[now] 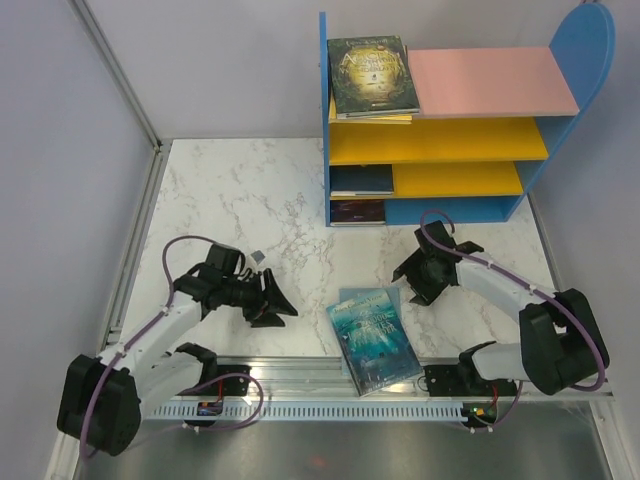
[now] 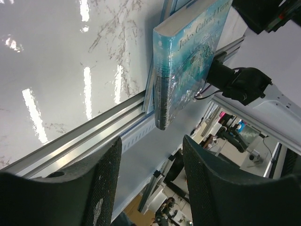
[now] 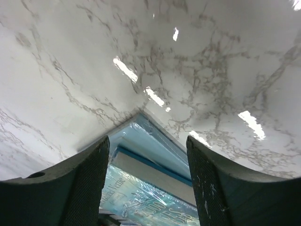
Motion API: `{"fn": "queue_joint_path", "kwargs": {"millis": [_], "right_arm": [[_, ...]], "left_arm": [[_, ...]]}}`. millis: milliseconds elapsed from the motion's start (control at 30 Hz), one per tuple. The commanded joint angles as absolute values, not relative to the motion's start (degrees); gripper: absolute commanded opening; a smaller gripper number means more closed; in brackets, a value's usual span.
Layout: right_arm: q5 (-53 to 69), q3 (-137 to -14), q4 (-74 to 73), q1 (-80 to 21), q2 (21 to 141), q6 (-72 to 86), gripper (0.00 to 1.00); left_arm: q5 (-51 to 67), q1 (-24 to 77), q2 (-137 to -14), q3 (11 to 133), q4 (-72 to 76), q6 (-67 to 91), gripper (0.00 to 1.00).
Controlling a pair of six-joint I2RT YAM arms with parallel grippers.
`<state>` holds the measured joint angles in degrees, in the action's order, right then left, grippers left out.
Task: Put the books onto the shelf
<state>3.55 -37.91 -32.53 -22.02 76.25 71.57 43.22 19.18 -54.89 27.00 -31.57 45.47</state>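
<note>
A teal-blue ocean book lies on a paler blue book near the table's front edge, its corner overhanging the rail. The shelf stands at the back right. A dark green book lies on its pink top board with a yellow book under it. A navy book and a dark one lie on the lower boards. My left gripper is open, left of the teal book and apart from it. My right gripper hangs open over the stack's far corner, with the teal cover showing between its fingers.
A metal rail runs along the table's front edge below the stack. A grey wall frame borders the marble on the left. The right arm's base sits just beyond the book in the left wrist view.
</note>
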Motion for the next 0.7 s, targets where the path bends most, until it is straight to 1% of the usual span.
{"fn": "queue_joint_path", "kwargs": {"millis": [0, 133, 267, 367, 500, 567, 600, 667], "right_arm": [[-2.01, -43.41, -41.2, -20.13, 75.68, 64.35, 0.71], [-2.11, -42.19, -46.14, -20.13, 72.52, 61.79, 0.71], [2.18, -35.52, -45.53, -21.53, 67.77, 62.49, 0.7], [5.09, -31.3, -44.13, -25.56, 64.96, 65.03, 0.7], [8.96, -25.76, -38.42, -35.56, 61.97, 72.67, 0.69], [9.67, -22.77, -33.5, -39.09, 61.88, 78.2, 0.69], [9.58, -21.89, -31.83, -42.5, 62.4, 79.79, 0.69], [10.97, -20.57, -27.17, -44.99, 63.89, 82.53, 0.69]], "left_arm": [[40.96, 23.28, -58.53, 30.93, -27.52, 47.1, 0.58], [37.27, 33.19, -63.97, 30.85, -21.9, 52.37, 0.58], [36.91, 38.31, -71.0, 29.88, -12.68, 56.95, 0.57], [36.57, 40.43, -76.1, 30.41, -8.37, 58.53, 0.56], [35.6, 42.27, -80.67, 30.41, -2.92, 61.16, 0.56], [34.81, 42.71, -82.87, 30.41, -0.71, 61.96, 0.56], [34.37, 42.98, -83.58, 30.41, 1.39, 62.48, 0.56], [32.27, 43.59, -85.59, 30.41, 2.54, 62.84, 0.56]]}}
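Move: The teal book's middle is about 20 cm to the left hand's right, 6 cm back and some 7 cm below it. From the right hand it is roughly 12 cm back, 8 cm left and near its height. The pale blue book underneath has its middle about 10 cm back and 9 cm left of the right hand, a little lower. Left hand reaches 8 cm right and down to the teal book's corner; right hand sweeps 12 cm back alongside. ##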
